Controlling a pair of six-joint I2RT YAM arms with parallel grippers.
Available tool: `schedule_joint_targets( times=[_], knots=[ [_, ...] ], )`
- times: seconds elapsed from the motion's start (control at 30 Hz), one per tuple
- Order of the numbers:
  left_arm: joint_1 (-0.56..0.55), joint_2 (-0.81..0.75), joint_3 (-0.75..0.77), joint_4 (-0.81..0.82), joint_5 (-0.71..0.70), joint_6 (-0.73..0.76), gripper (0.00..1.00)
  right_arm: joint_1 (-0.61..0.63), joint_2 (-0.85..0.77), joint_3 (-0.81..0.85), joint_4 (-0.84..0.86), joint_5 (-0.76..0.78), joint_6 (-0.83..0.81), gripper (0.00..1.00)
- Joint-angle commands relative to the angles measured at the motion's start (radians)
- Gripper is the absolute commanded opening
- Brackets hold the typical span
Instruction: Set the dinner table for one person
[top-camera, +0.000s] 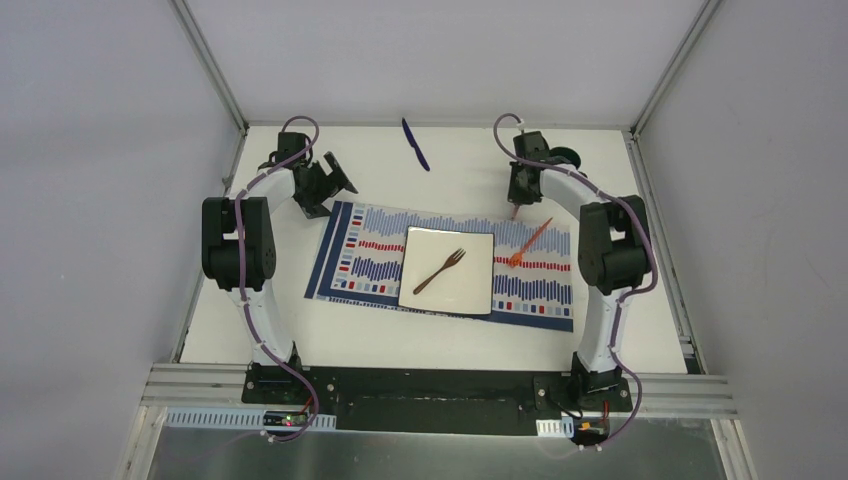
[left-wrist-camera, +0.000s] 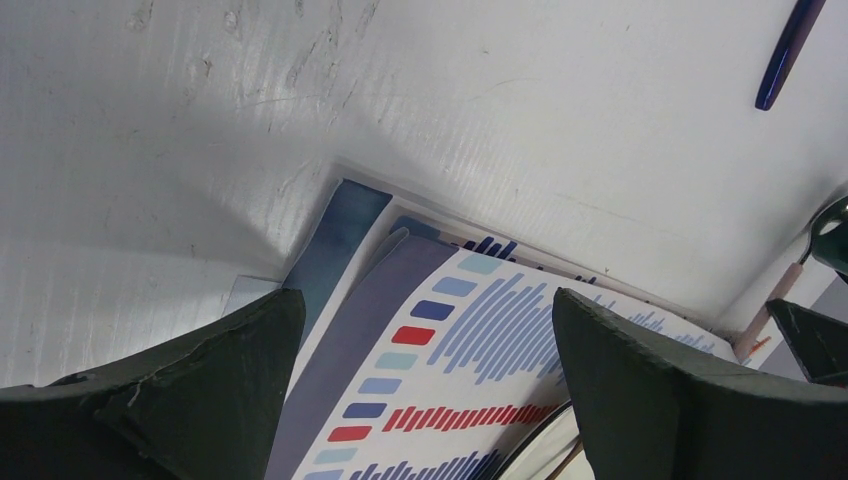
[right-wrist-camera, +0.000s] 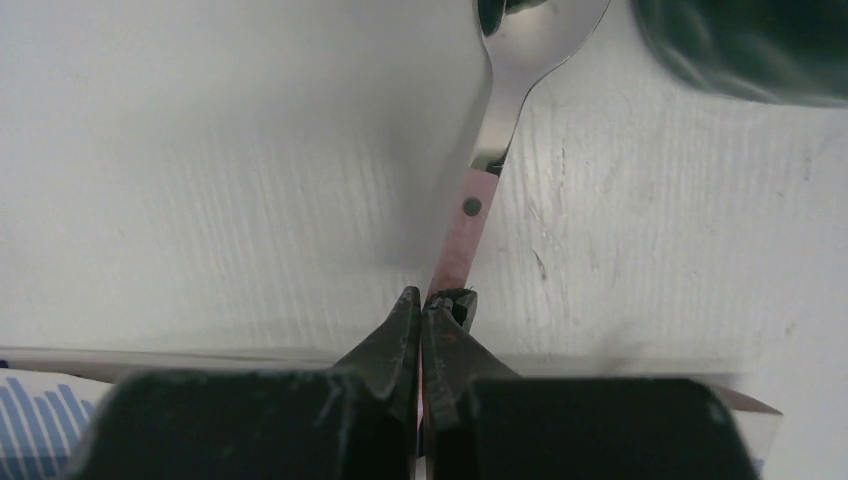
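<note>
The white dinner table (top-camera: 440, 340) carries a blue-, red- and white-striped placemat (top-camera: 360, 262). A square white plate (top-camera: 474, 290) lies on the mat with a brown fork (top-camera: 441, 271) on it. An orange fork (top-camera: 530, 243) lies on the mat right of the plate. My right gripper (top-camera: 516, 203) is at the mat's far edge, shut (right-wrist-camera: 437, 300) on the pink handle of a metal spoon (right-wrist-camera: 468, 215), whose bowl points away over the table. My left gripper (top-camera: 325, 188) is open and empty (left-wrist-camera: 420, 310) above the mat's far left corner (left-wrist-camera: 470, 330).
A dark blue utensil (top-camera: 416, 144) lies at the far middle of the table and shows in the left wrist view (left-wrist-camera: 790, 50). A dark round object (top-camera: 567, 157) sits behind the right gripper, blurred in the right wrist view (right-wrist-camera: 740, 50). Aluminium frame edges bound the table.
</note>
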Motion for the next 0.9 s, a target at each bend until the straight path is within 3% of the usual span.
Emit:
schedule_joint_targets(
  times=[0.0, 0.33, 0.67, 0.77, 0.87],
  knots=[
    [-0.033, -0.041, 0.016, 0.024, -0.004, -0.012, 0.99, 0.006, -0.160, -0.021, 0.005, 0.032, -0.008, 0.00],
    [-0.056, -0.046, 0.016, 0.023, -0.011, -0.016, 0.99, 0.005, -0.098, 0.012, 0.013, 0.026, -0.011, 0.00],
    [-0.059, -0.052, 0.020, 0.008, -0.018, -0.009, 0.99, 0.011, -0.167, -0.070, 0.018, 0.035, -0.007, 0.00],
    [-0.059, -0.051, 0.015, 0.008, -0.018, -0.008, 0.99, 0.012, -0.147, -0.047, -0.011, 0.028, -0.001, 0.18],
    [-0.059, -0.050, 0.011, 0.011, -0.019, -0.005, 0.99, 0.011, -0.142, -0.068, 0.017, 0.034, 0.007, 0.24]
  ],
)
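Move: The spoon lies right under the right hand's shut fingers, which are over the rear of its pink handle; its middle is about 3 cm ahead, 1 cm to the right and 2 cm lower. The green mug stands some 11 cm ahead and 10 cm to the right of that hand, the orange fork about 8 cm back and 3 cm right, and the plate roughly 15 cm back and 14 cm left. From the left hand the spoon is about 38 cm to the right, 2 cm ahead and 4 cm lower. Upwards first: the right hand's shut fingertips come free of the spoon's handle and rise about 5 cm, then sink some 3 cm while easing back nearly 2 cm, and begin to part over the handle's rear end. Meanwhile the left hand, still wide open, slides about 2.5 cm to the right, level above the placemat's far left corner, and stops. ##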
